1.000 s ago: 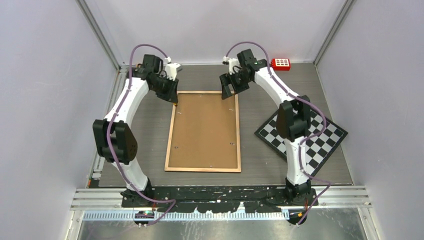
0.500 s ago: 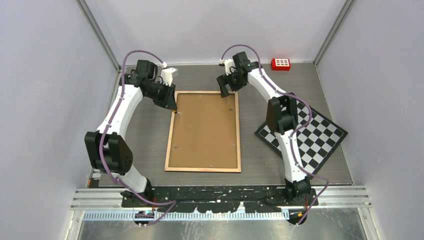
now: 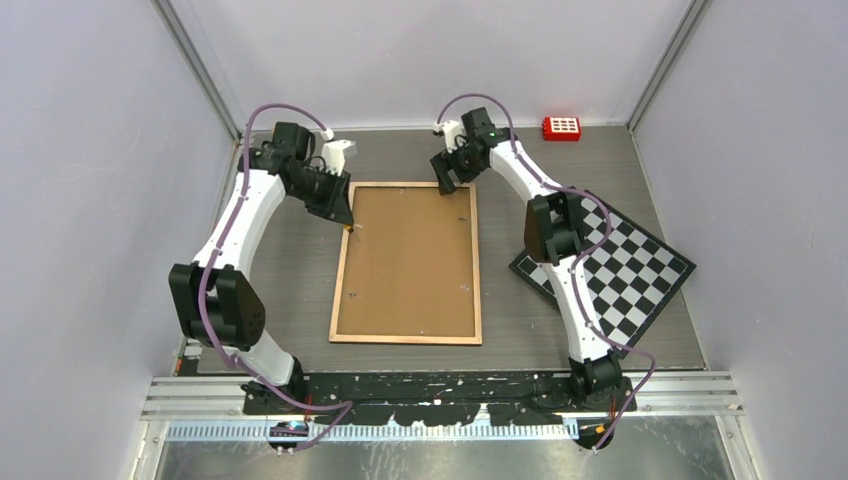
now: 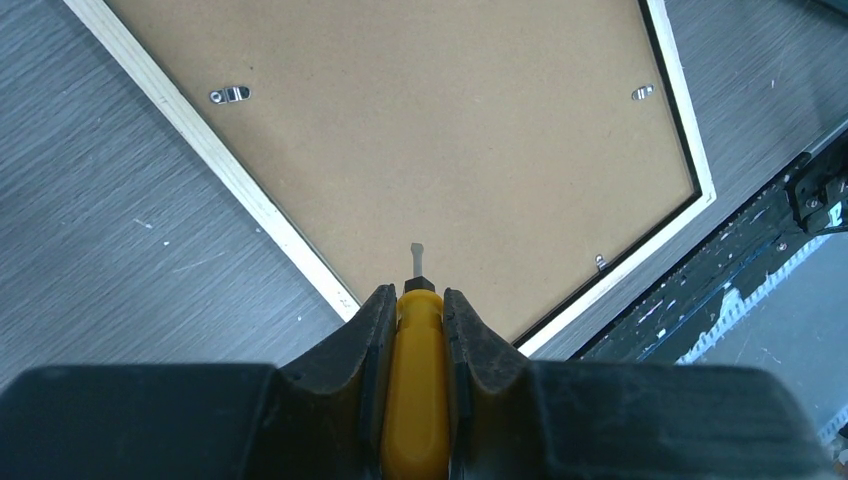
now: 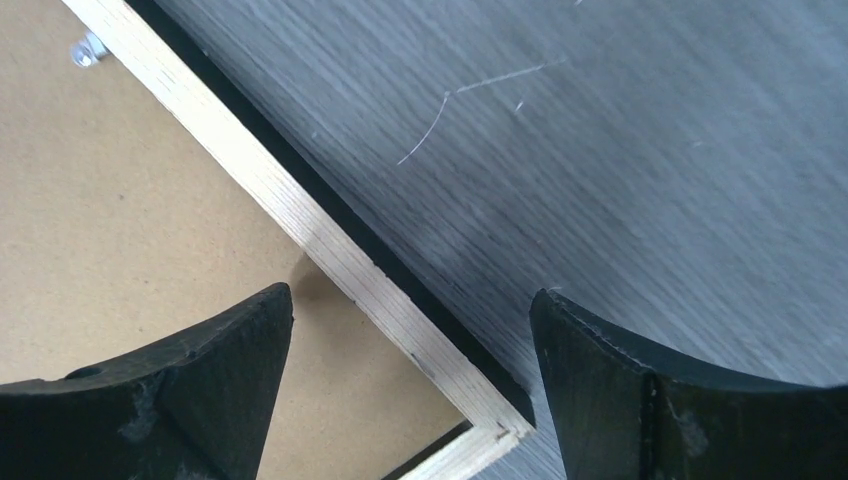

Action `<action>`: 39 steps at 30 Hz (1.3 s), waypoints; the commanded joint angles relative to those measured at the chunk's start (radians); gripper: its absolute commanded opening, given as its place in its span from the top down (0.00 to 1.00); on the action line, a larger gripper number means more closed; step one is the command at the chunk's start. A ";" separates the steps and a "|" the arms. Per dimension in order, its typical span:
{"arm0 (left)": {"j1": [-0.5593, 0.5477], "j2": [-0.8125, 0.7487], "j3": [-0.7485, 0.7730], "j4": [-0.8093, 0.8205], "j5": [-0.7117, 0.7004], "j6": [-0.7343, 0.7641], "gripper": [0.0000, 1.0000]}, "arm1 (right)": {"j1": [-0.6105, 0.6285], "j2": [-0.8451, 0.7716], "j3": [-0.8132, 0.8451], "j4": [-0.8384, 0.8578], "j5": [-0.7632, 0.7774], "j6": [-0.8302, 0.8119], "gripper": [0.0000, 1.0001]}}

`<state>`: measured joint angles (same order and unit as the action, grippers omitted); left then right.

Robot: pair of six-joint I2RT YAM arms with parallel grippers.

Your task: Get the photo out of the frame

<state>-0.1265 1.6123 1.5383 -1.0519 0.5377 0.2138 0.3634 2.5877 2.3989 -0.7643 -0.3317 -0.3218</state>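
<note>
The frame (image 3: 343,270) lies face down mid-table, showing its brown backing board (image 3: 410,265) inside a pale wood rim. The photo is hidden under the board. My left gripper (image 3: 340,208) is shut on a yellow-handled screwdriver (image 3: 349,227). In the left wrist view the gripper (image 4: 417,292) holds the screwdriver (image 4: 415,380) with its metal tip over the board, just inside the rim (image 4: 200,150). My right gripper (image 3: 450,178) is open at the frame's far right corner. In the right wrist view the gripper (image 5: 410,296) straddles the rim (image 5: 300,225) close above it.
Small metal clips (image 4: 229,95) sit along the board's edges; one shows in the right wrist view (image 5: 88,50). A black-and-white checkerboard (image 3: 640,270) lies right of the frame, partly under the right arm. A red block (image 3: 561,128) sits at the back right. Walls enclose the table.
My left gripper has brought the screwdriver tip a little nearer along the frame's left rim. My right gripper has come down close over the far right corner.
</note>
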 commanded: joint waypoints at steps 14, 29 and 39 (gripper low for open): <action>0.022 -0.045 0.005 -0.005 -0.016 -0.011 1.00 | -0.009 -0.001 -0.024 -0.143 0.139 -0.006 0.70; 0.063 -0.007 0.027 0.025 -0.007 -0.052 1.00 | -0.106 -0.108 -0.137 -0.209 0.138 0.229 0.99; 0.075 -0.009 0.026 0.064 -0.107 -0.105 1.00 | -0.115 -0.280 -0.448 -0.074 0.184 0.561 0.99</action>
<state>-0.0647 1.6066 1.5383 -1.0271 0.4599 0.1352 0.2440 2.3779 2.0453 -0.8604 -0.2249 0.0170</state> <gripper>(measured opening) 0.212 0.433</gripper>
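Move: The top bar of the frame, the edge farthest from my base, lies between my open right fingers, about 1 cm below and 1 cm back. Its right corner is some 6 cm to the right of my right hand and 1 cm back; a clip on the top edge is about 10 cm left and 2 cm back, and the upper clip of the right side 3 cm right and 10 cm back. From my left hand, still holding the screwdriver, that bar is some 21 cm ahead, 21 cm right and 17 cm below. I sink my right hand about 1 cm and close its fingers across the top bar near the right corner, then, keeping that pinch, drag the bar level to the right and back, some 9 cm right and 6 cm back, picking up speed as the wrist swings about 25 degrees clockwise. My left hand, still gripping the screwdriver, eases about 3 cm left above the frame. ##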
